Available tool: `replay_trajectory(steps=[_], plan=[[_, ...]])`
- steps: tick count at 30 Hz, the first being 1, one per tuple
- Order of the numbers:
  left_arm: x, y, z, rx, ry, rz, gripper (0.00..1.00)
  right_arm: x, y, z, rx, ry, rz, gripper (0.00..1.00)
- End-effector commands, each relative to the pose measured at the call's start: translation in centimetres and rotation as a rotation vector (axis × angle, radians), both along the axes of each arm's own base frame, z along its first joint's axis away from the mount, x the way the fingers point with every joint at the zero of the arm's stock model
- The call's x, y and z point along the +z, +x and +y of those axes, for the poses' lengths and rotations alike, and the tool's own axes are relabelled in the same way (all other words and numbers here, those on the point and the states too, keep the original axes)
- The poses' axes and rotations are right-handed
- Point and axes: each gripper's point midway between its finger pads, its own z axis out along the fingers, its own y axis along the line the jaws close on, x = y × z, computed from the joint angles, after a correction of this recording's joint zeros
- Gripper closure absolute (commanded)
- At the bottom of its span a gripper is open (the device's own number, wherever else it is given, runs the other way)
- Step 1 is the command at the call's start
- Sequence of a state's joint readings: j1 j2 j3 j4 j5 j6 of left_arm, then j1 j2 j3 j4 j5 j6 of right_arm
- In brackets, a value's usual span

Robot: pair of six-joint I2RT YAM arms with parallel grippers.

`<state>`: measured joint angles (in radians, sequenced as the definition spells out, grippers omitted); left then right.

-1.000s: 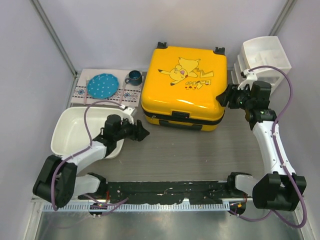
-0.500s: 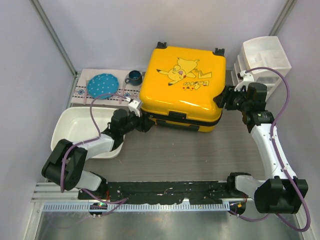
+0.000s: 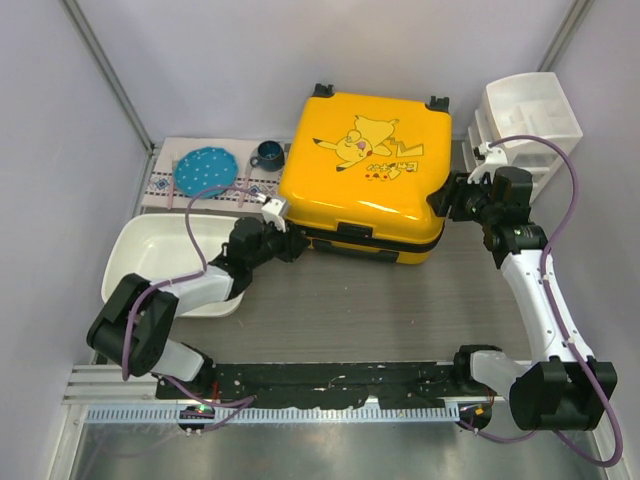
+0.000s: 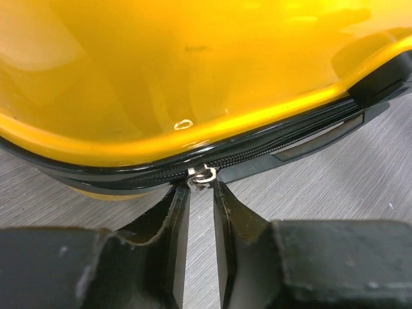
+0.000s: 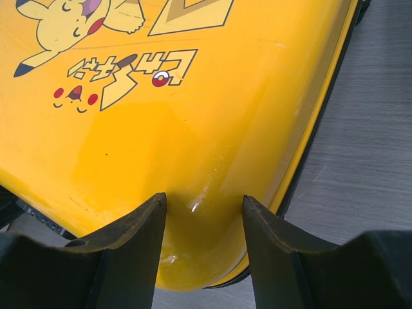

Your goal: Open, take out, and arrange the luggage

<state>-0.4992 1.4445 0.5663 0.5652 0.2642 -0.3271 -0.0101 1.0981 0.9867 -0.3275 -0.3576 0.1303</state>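
The yellow Pikachu suitcase (image 3: 365, 170) lies flat and closed at the table's back centre. My left gripper (image 3: 295, 243) is at its front-left corner, low at the black zipper band. In the left wrist view the fingers stand a narrow gap apart (image 4: 200, 188), with the small metal zipper pull (image 4: 203, 175) just beyond their tips and not clamped. My right gripper (image 3: 440, 198) is open against the suitcase's front-right corner. In the right wrist view its fingers (image 5: 203, 201) straddle the rounded yellow shell (image 5: 161, 129).
A white tray (image 3: 130, 270) lies left of the left arm. Behind it a patterned mat holds a blue plate (image 3: 205, 170) and a dark cup (image 3: 267, 155). A white plastic drawer unit (image 3: 525, 120) stands at the back right, close behind the right gripper.
My left gripper has moved from the tray's edge right and forward to the suitcase's front-left corner. The right gripper has stayed at the right corner, shifting only slightly.
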Motion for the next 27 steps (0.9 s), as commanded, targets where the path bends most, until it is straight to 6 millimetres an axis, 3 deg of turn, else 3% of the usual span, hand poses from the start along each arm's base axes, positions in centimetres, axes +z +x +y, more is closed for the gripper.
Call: replay_trajectory(steps=[1, 7, 19, 27], plan=[[7.6, 2.9, -0.2, 0.082, -0.107, -0.184, 0.81, -5.3, -4.9, 4.2, 0.165, 0.086, 0.262, 0.45], [7.0, 3.7, 0.8, 0.157, -0.073, -0.138, 1.0, -5.1, -4.9, 4.2, 0.164, 0.082, 0.256, 0.45], [6.6, 1.1, 2.4, 0.154, -0.032, -0.126, 1.0, 0.9, -5.5, 3.5, 0.166, 0.018, 0.14, 0.45], [6.4, 2.7, 1.8, 0.168, 0.007, -0.14, 1.0, 2.6, -4.3, 4.9, 0.187, 0.051, 0.093, 0.45]])
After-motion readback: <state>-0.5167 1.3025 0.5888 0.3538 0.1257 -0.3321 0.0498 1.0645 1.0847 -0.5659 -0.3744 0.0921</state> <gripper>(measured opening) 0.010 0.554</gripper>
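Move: The zipper pull sits at the left fingertips, about 1 cm ahead and 1 cm to the right, level with them. The suitcase's carrying handle lies about 10 cm right and 1 cm back, slightly lower; the white tub is some 26 cm left, 5 cm back and 10 cm down. For the right hand, at the near right corner, the suitcase's middle is roughly 6 cm ahead, 13 cm left and 11 cm below. Left fingers pinch the zipper pull, easing left and up; right hand draws back about 4 cm against the suitcase. ##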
